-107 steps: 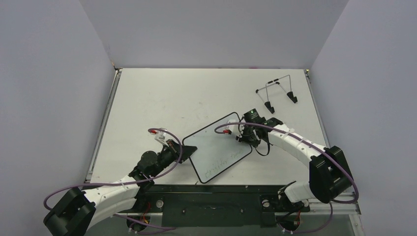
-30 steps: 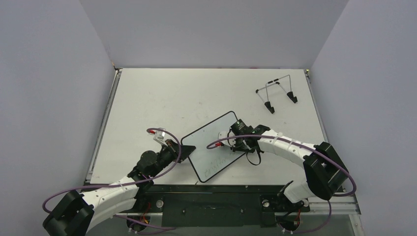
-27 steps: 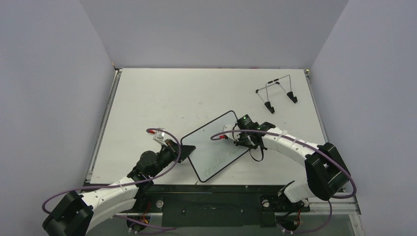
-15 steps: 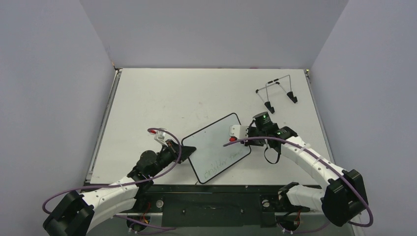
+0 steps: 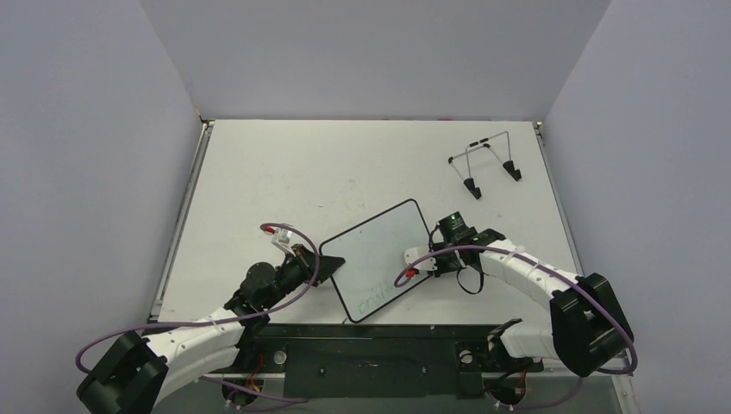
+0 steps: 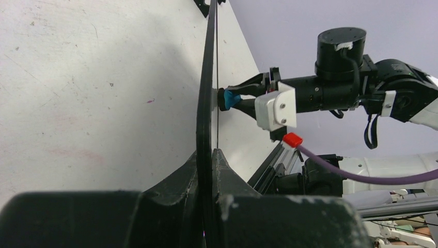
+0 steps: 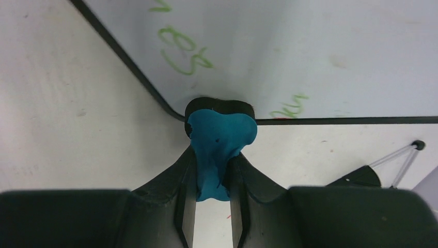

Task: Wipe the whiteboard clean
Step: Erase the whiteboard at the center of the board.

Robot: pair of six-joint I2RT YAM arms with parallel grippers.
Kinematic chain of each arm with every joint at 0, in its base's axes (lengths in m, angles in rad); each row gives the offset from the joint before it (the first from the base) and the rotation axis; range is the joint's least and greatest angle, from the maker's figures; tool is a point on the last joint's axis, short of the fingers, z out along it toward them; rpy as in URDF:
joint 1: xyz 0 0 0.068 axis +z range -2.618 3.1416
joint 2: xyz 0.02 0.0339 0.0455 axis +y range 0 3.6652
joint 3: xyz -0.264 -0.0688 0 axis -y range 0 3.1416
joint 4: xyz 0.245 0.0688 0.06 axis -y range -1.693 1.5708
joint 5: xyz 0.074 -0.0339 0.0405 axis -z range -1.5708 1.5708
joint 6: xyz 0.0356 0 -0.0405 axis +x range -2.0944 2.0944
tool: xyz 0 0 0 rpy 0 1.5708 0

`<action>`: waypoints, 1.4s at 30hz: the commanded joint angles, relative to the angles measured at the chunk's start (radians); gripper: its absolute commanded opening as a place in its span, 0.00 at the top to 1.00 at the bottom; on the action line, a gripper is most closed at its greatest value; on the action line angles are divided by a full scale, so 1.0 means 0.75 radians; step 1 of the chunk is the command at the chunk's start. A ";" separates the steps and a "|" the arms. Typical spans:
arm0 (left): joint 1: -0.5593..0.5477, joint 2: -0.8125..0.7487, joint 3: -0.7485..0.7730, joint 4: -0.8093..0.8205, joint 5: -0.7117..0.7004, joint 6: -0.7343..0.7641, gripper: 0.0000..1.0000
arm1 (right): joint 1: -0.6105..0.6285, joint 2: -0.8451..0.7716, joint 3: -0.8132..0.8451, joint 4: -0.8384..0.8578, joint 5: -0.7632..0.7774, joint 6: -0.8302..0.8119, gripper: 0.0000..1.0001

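The whiteboard [image 5: 375, 246] lies slanted near the front of the table, with green handwriting [image 5: 377, 298] along its near edge. My left gripper [image 5: 332, 261] is shut on the board's left corner; in the left wrist view the whiteboard [image 6: 207, 77] runs edge-on between the left gripper's [image 6: 212, 157] jaws. My right gripper [image 5: 434, 260] is shut on a blue eraser [image 7: 219, 139]. The eraser's black pad presses on the right corner of the whiteboard [image 7: 310, 51], beside green marks [image 7: 186, 51]. The left wrist view also shows the eraser [image 6: 231, 98] touching the board.
A thin wire stand [image 5: 485, 164] with black feet sits at the back right of the table, and one foot of the wire stand [image 7: 397, 160] shows in the right wrist view. Grey walls close in three sides. The black rail [image 5: 371, 354] runs along the front.
My right gripper, with the eraser, swept right across the board and past its right edge, then came back nearer onto the right corner. The board shifted slightly; my left gripper stays clamped.
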 commanded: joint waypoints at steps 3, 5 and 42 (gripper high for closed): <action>0.008 0.003 0.066 0.149 0.047 0.017 1.00 | 0.018 -0.073 -0.104 0.057 0.109 -0.077 1.00; 0.008 0.008 0.067 0.152 0.050 0.017 1.00 | 0.018 -0.088 -0.087 0.135 0.113 -0.022 1.00; 0.018 0.008 0.058 0.172 0.077 0.006 1.00 | 0.067 0.106 0.070 0.301 0.305 0.249 1.00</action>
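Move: The right hand already holds the eraser on the whiteboard's right corner; the board's middle is about 13 cm to its left, 1 cm ahead and roughly level. A small green mark by the right edge sits some 4 cm ahead and 2 cm left; the green writing low on the board lies about 14 cm left and 6 cm back. From the left hand, still pinching the board's left corner, the middle is about 11 cm right, level fore and aft, 3 cm lower. Right hand rubs the eraser about 5 cm forward, left and upward along the whiteboard's right edge, returns, then repeats. ##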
